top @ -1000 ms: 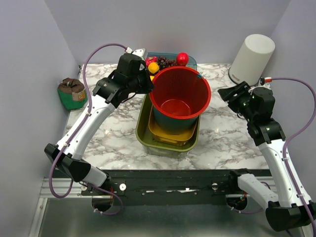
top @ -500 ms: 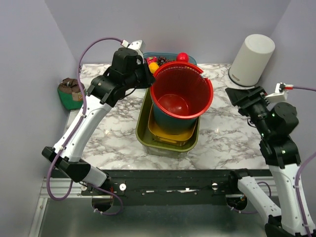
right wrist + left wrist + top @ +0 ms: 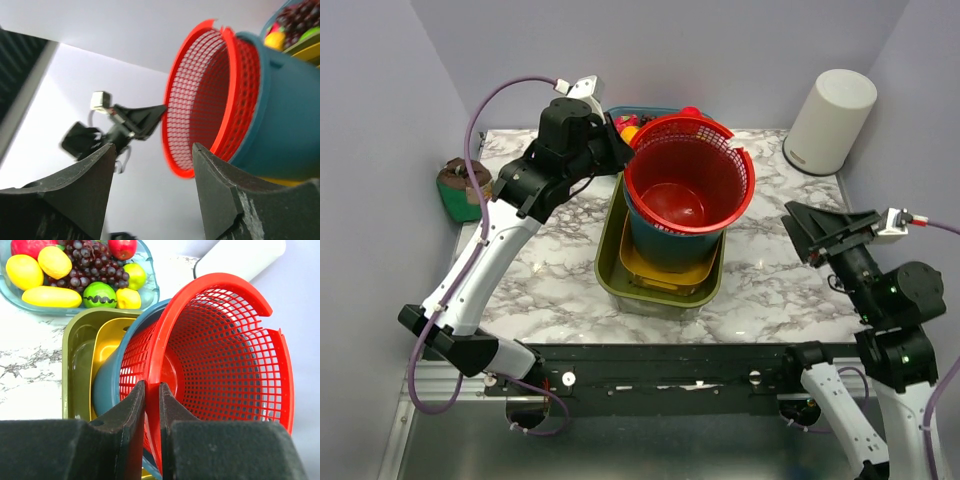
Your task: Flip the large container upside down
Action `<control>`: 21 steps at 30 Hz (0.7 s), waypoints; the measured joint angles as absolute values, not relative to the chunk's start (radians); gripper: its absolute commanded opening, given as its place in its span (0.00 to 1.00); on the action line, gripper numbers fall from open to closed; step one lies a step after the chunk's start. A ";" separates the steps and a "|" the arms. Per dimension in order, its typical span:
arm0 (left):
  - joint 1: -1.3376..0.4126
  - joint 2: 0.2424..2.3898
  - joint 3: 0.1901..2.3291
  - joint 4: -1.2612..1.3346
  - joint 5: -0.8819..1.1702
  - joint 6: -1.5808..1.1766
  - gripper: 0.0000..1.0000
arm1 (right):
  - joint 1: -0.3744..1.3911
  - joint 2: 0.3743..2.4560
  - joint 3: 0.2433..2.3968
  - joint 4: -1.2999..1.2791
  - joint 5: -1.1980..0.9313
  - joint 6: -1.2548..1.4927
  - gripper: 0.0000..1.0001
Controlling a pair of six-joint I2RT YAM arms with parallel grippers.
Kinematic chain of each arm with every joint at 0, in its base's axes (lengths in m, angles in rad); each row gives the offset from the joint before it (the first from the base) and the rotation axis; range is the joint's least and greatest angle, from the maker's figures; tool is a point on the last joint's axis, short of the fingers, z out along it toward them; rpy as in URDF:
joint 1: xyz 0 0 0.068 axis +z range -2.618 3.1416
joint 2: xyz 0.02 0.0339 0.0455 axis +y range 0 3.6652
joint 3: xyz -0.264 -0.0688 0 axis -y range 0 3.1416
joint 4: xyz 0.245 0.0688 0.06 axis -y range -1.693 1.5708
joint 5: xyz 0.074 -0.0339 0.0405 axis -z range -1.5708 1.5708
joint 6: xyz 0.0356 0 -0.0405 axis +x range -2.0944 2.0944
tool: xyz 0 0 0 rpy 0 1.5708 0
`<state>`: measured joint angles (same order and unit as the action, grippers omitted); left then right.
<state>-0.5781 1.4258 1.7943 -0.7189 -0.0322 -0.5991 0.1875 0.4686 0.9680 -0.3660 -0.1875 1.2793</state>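
Observation:
The large container is a red mesh basket (image 3: pixel 688 175) (image 3: pixel 225 350) (image 3: pixel 200 100). It stands nested in a teal bucket (image 3: pixel 665 245) (image 3: pixel 107 385) (image 3: pixel 285 115), tipped slightly with its left rim raised. My left gripper (image 3: pixel 625 160) (image 3: pixel 152 387) is shut on that left rim, one finger inside the mesh and one outside. My right gripper (image 3: pixel 800 232) (image 3: pixel 154 147) hangs open well to the right of the basket, touching nothing. The bucket sits in a yellow tub (image 3: pixel 660 275) inside an olive tub (image 3: pixel 610 260).
A blue tray of fruit (image 3: pixel 710 125) (image 3: pixel 150 287) lies just behind the tubs. A white cylinder (image 3: pixel 830 120) stands at the back right corner. A green pot (image 3: pixel 466 188) sits off the table's left edge.
The left gripper has lifted the basket's rim up and back, tipping the basket. The right arm has pulled away toward the near right, its jaws a little wider.

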 measured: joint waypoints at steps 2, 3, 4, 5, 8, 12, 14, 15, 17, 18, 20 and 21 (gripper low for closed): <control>-0.578 1.423 1.782 -0.704 -0.039 -0.606 0.00 | 0.189 0.429 0.983 -0.410 -0.186 1.335 0.71; -0.578 1.423 1.781 -0.697 -0.041 -0.609 0.00 | 0.189 0.428 1.005 -0.431 -0.184 1.347 0.72; -0.578 1.423 1.779 -0.691 -0.044 -0.611 0.00 | 0.189 0.433 1.032 -0.455 -0.180 1.358 0.72; -0.578 1.423 1.779 -0.687 -0.046 -0.614 0.00 | 0.189 0.442 1.057 -0.472 -0.179 1.369 0.72; -0.578 1.423 1.779 -0.677 -0.052 -0.615 0.00 | 0.189 0.471 1.084 -0.473 -0.197 1.382 0.71; -0.578 1.422 1.779 -0.676 -0.069 -0.615 0.00 | 0.224 0.568 1.090 -0.470 -0.247 1.388 0.71; -0.578 1.422 1.779 -0.676 -0.080 -0.615 0.00 | 0.306 0.604 1.085 -0.471 -0.224 1.387 0.71; -0.578 1.421 1.778 -0.676 -0.087 -0.616 0.00 | 0.363 0.619 1.082 -0.473 -0.202 1.387 0.71; -0.578 1.417 1.775 -0.676 -0.106 -0.619 0.00 | 0.470 0.645 1.082 -0.471 -0.167 1.387 0.70; -0.578 1.414 1.773 -0.676 -0.116 -0.620 0.00 | 0.517 0.655 1.081 -0.464 -0.147 1.387 0.70; -0.578 1.404 1.763 -0.676 -0.138 -0.626 0.00 | 0.630 0.677 1.081 -0.448 -0.080 1.390 0.70; -0.577 1.395 1.754 -0.674 -0.147 -0.629 0.00 | 0.711 0.688 1.081 -0.442 -0.013 1.389 0.70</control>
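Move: The left hand already pinches the red basket's left rim, the basket's middle being some 9 cm to its right, 2 cm back and 7 cm lower. From the empty right hand, the basket's middle is about 16 cm left, 9 cm ahead and 6 cm lower. The blue bin is about 17 cm left and 5 cm ahead of the right hand, 17 cm lower; the white container about 9 cm right, 20 cm ahead. The open right hand sweeps about 10 cm left towards the red basket, while the left keeps its rim pinch. ##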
